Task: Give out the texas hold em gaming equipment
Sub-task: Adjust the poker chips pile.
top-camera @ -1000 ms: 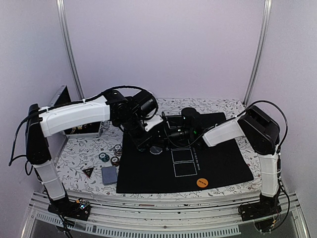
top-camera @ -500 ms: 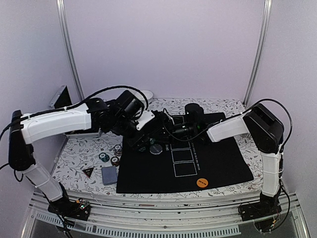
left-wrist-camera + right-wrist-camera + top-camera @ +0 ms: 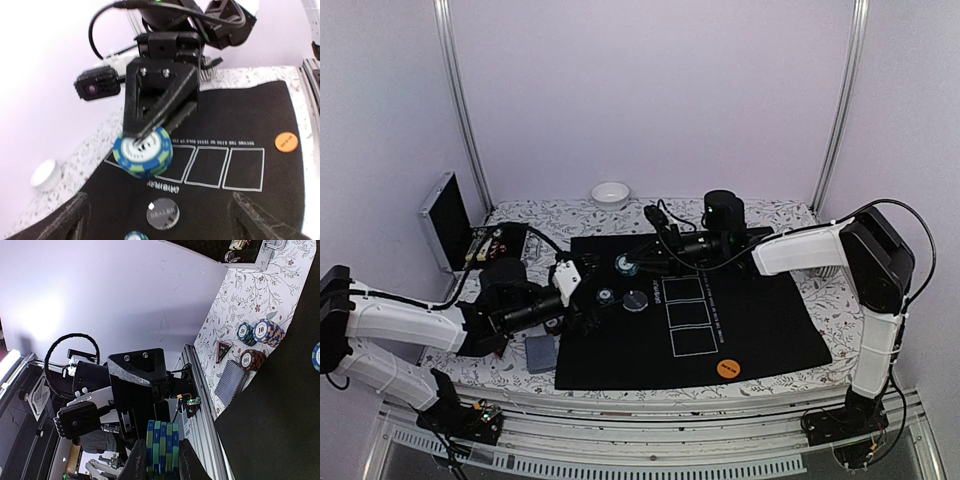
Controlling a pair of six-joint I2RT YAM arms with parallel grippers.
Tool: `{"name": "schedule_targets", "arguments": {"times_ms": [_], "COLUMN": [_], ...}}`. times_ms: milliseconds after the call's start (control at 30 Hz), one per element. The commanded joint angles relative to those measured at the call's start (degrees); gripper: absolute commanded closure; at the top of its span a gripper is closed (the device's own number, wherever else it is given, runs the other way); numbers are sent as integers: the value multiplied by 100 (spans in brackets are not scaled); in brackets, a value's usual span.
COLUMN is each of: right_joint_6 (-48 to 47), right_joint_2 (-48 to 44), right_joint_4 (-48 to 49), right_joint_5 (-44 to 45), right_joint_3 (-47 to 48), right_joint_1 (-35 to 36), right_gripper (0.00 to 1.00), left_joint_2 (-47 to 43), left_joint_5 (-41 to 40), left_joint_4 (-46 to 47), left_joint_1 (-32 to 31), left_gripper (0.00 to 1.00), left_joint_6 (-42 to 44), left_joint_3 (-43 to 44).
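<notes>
My right gripper reaches left over the black mat and is shut on a stack of blue-green poker chips, held edge-on between its fingers. The left wrist view shows that stack hanging above the mat. My left gripper stands open at the mat's left edge, facing the stack, with nothing between its fingers. A grey dealer button and one blue-green chip lie on the mat. An orange disc lies near the front.
Beside the mat on the floral cloth lie chip stacks, a black-red triangle marker and a deck of cards. The open silver case stands far left, and a white bowl sits at the back.
My left gripper has opened and drawn back toward the near left, away from the chip stack. The right gripper keeps the stack and has moved a little toward the back right.
</notes>
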Motion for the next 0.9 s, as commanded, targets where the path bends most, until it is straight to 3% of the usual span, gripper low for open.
{"name": "schedule_targets", "arguments": {"times_ms": [0, 33, 133, 333, 500, 700, 867], "right_joint_6": [-165, -189, -220, -309, -301, -300, -307], "right_joint_2": [-322, -336, -371, -478, -458, -492, -506], "right_joint_4": [-163, -204, -276, -367, -373, -374, -373], "right_joint_5": [-18, -9, 4, 92, 64, 72, 91], "right_joint_3": [80, 80, 89, 45, 87, 105, 89], "right_joint_1": [15, 14, 25, 31, 67, 75, 86], "right_gripper": [98, 98, 98, 98, 98, 98, 98], "left_joint_2": [626, 815, 1312, 1599, 1700, 1805, 1789], "left_joint_5": [51, 19, 284, 663, 593, 552, 525], "left_joint_4": [2527, 2782, 2446, 2229, 1908, 1752, 1680], "left_joint_1": [34, 36, 44, 74, 113, 163, 171], "left_gripper": [2, 4, 24, 38, 45, 41, 59], "left_joint_6": [442, 464, 451, 290, 236, 239, 282], "left_joint_3": [-110, -87, 401, 581, 790, 823, 845]}}
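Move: The poker chips pile, pinched on edge in the right fingertips, lies about 4 cm ahead of the left hand, some 6 cm to its right and 2 cm higher; from the right hand it is only about 1 cm to the left. Below on the mat, some 17 cm lower than the left hand, are the mat chips, about 8 cm ahead and straight in line with it, and the dealer button, roughly 6 cm ahead and 7 cm to its right. The chips pile stays pinched in the nearly still right hand while the open left hand comes in on it, about 5 cm to the right and forward, rising a little before easing down slightly at the end. Its fingers tip up a few degrees and narrow from wide open to roughly half, one to either side of the pile's rim. ##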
